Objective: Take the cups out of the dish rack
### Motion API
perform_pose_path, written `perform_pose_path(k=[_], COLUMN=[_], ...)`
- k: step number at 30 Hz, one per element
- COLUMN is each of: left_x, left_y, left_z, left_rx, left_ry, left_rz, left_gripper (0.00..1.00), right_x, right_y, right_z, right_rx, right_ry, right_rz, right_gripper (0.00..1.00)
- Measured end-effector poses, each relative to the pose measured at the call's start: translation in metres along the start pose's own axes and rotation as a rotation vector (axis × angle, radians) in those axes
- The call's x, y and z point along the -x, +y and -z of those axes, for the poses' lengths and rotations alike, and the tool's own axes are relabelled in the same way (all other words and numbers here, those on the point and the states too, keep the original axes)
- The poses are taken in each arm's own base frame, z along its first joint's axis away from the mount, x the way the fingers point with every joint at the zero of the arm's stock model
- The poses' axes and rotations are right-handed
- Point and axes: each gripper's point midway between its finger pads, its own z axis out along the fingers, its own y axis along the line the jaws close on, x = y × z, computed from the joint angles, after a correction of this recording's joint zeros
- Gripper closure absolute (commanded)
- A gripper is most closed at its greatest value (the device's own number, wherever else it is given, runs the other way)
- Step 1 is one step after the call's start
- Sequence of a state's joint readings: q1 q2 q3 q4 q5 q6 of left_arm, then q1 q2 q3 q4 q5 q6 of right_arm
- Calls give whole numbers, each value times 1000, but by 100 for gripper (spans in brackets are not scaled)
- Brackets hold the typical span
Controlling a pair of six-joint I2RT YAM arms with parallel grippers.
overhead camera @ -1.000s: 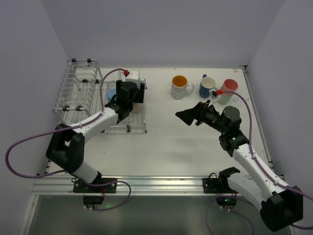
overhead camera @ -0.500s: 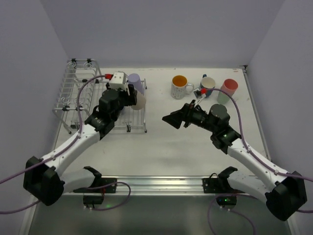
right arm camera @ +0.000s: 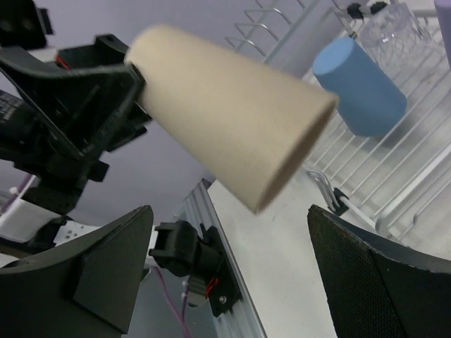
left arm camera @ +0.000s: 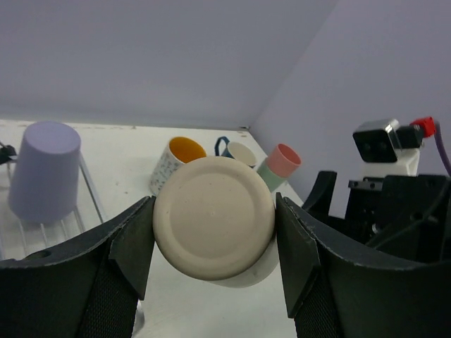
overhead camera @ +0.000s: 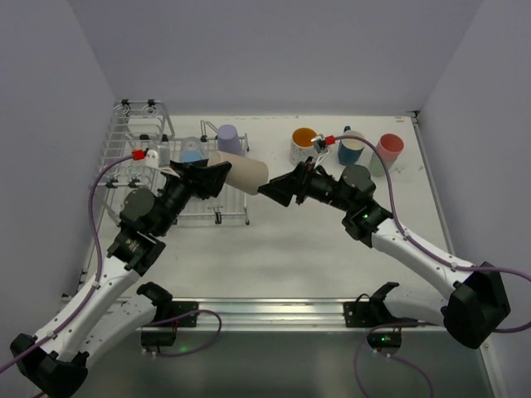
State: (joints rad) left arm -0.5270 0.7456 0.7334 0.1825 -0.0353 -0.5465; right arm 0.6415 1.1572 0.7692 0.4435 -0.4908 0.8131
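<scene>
My left gripper [overhead camera: 209,175] is shut on the base of a beige cup [overhead camera: 243,172] and holds it sideways in the air, over the right edge of the dish rack [overhead camera: 124,153]. In the left wrist view the cup's round base [left arm camera: 213,217] sits between both fingers. My right gripper [overhead camera: 270,189] is open and empty, its tips just off the cup's open mouth; in its wrist view the beige cup [right arm camera: 225,105] hangs above the open jaws. A lilac cup [overhead camera: 230,138] and a blue cup [overhead camera: 192,155] remain on the rack.
A white orange-lined mug [overhead camera: 305,148], a dark blue mug [overhead camera: 352,148] and a pink cup [overhead camera: 387,148] stacked on a mint one stand on the table at the back right. The rack's tall wire basket is at the far left.
My left arm pulled back and swung the beige cup off the rack to the right, now held sideways. My right arm reached left, its open gripper now meeting the cup's mouth.
</scene>
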Motion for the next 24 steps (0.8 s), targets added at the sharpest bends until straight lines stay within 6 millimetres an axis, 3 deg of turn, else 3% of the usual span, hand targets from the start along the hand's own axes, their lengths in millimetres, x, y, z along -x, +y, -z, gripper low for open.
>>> perform_pose_path(k=[5, 9, 10, 11, 12, 13, 14, 15, 18, 21, 24], left_x=[-8, -5, -6, -6, -8, -9, -8, -9, -18, -32, -44], left_y=[-20, -39, -42, -45, -46, -46, -46, -43, -44, -39, -19], left_z=[5, 5, 5, 4, 2, -1, -3, -4, -3, 0, 6], left_rx=[-107, -200, -219, -235, -240, -244, -245, -233, -249, -228, -138], left_ry=[24, 16, 19, 22, 26, 29, 21, 19, 47, 93, 136], left_rz=[105, 175, 188, 198, 202, 223, 248, 256, 241, 205, 137], left_gripper=[78, 72, 68, 64, 52, 45, 37, 23, 6, 1, 0], right_x=[29, 33, 32, 31, 32, 34, 34, 36, 42, 41, 41], right_y=[28, 34, 35, 37, 39, 46, 51, 62, 71, 53, 22], right_z=[-5, -9, -10, -11, -11, -10, -9, -6, -2, -4, -6], right_rx=[68, 104, 112, 127, 140, 172, 195, 244, 252, 163, -13], right_ry=[-54, -58, -54, -50, -51, -52, -53, -52, -81, -89, -60], right_rz=[51, 64, 60, 62, 58, 49, 49, 57, 79, 104, 156], right_gripper=[7, 19, 46, 63, 76, 94, 100, 100, 100, 100, 100])
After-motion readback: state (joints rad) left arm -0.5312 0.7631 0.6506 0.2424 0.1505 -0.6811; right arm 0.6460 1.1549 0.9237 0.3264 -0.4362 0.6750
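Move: The beige cup, lying on its side with its base still gripped by the left hand, has its middle about 6 cm right and 4 cm below that hand. From the right hand it is some 6 cm to the left, 3 cm ahead and 2 cm higher, its open end facing this hand. The right gripper stands about 13 cm right of the left hand, 2 cm back and 5 cm lower. Measured from the right hand, the purple cup is about 27 cm ahead, 11 cm left and 22 cm below; the patterned mug is 28 cm ahead, 12 cm right and 25 cm below. The right fingers pinch the beige cup's wall at its open end, one finger inside, after rising about 5 cm and closing nearly shut; that hand climbs 3 cm more, then sinks and eases forward. The left hand brings the cup about 4 cm right and slightly back, turning clockwise some 15 degrees, then opens wide, lets go of the base and sinks. ##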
